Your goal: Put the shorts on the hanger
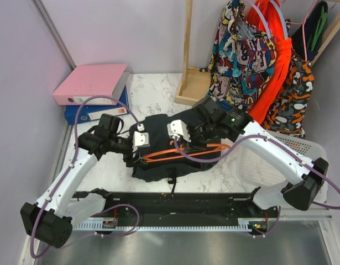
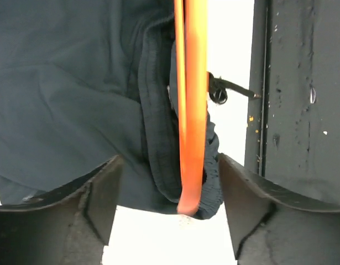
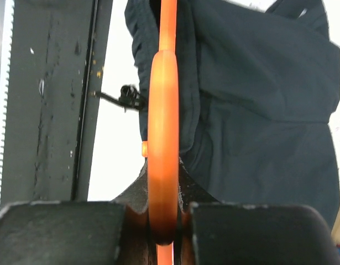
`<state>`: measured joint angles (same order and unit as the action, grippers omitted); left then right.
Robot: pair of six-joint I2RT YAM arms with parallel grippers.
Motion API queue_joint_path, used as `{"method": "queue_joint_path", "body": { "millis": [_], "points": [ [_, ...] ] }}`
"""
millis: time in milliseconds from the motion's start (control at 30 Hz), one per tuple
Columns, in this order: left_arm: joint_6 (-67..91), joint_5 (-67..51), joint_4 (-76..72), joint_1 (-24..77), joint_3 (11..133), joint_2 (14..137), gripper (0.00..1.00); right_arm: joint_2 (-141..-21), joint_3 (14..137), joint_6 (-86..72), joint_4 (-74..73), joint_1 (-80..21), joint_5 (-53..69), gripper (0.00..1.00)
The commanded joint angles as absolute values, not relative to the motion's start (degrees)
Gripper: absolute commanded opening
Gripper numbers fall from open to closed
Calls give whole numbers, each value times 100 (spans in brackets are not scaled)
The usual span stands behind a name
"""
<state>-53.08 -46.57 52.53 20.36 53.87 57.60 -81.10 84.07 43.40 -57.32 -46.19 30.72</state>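
Note:
The black shorts point(image 1: 164, 165) lie bunched on the marble table between my two arms. The orange hanger point(image 1: 183, 153) rests across them. In the left wrist view my left gripper point(image 2: 167, 187) stands open. One end of the hanger point(image 2: 192, 110) and the gathered waistband of the shorts point(image 2: 76, 94) sit between its fingers point(image 2: 103, 187) without touching them. In the right wrist view my right gripper point(image 3: 163, 221) is shut on the hanger point(image 3: 163, 110), with the shorts point(image 3: 258, 110) behind it and the drawstring end point(image 3: 125, 98) to its left.
A pink binder point(image 1: 89, 84) on a blue one point(image 1: 92, 113) lies at the back left. A wooden rack point(image 1: 187, 55) at the back right carries a comic-print garment point(image 1: 241, 49) and an orange garment point(image 1: 272, 66). A white basket point(image 1: 269, 160) stands right; a black rail point(image 1: 175, 201) runs along the near edge.

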Motion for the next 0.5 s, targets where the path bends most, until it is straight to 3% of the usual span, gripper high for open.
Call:
{"method": "queue_joint_path", "body": {
  "millis": [0,67,167,467],
  "points": [
    [-5877,-4596,5247,1672,4889,5625,77,-7656,7964,4614,-6072,-4570,2804,0],
    [-6639,-4886,5597,1416,4738,5721,71,-7577,7806,4570,-6178,-4562,2743,0],
    [-7738,-5062,6211,1283,4598,5844,70,-7471,7682,4474,-6161,-4535,2707,0],
    [-9139,-4720,6249,1590,4175,5880,70,-7804,7971,4210,-6222,-4219,2935,0]
  ]
}}
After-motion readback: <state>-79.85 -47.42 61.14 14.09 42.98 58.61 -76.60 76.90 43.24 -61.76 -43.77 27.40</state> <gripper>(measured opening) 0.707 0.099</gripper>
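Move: The left end of the black shorts' waistband, where it gapes open, lies about 4 cm back of the open left hand, 3 cm to its left and 14 cm below; the hanger's left tip sits between those fingers, roughly 1 cm to the right and 1 cm below the hand point. The drawstring is some 8 cm back and 13 cm right of that hand, 15 cm lower. From the right hand, which holds the hanger, the waistband's left end is about 21 cm left, 5 cm back and 19 cm down. The left hand, already open around the hanger's tip, comes clear of it and sinks about 7 cm towards the left end of the shorts' waistband, swinging some 3 cm left and then 3 cm back while the wrist turns roughly 10 degrees clockwise and the fingers stay wide. The right hand keeps its pinch on the hanger and draws it about 4 cm to the right and 3 cm down, easing slightly back, so that the tip leaves the space between the left fingers and comes lower over the waistband. ##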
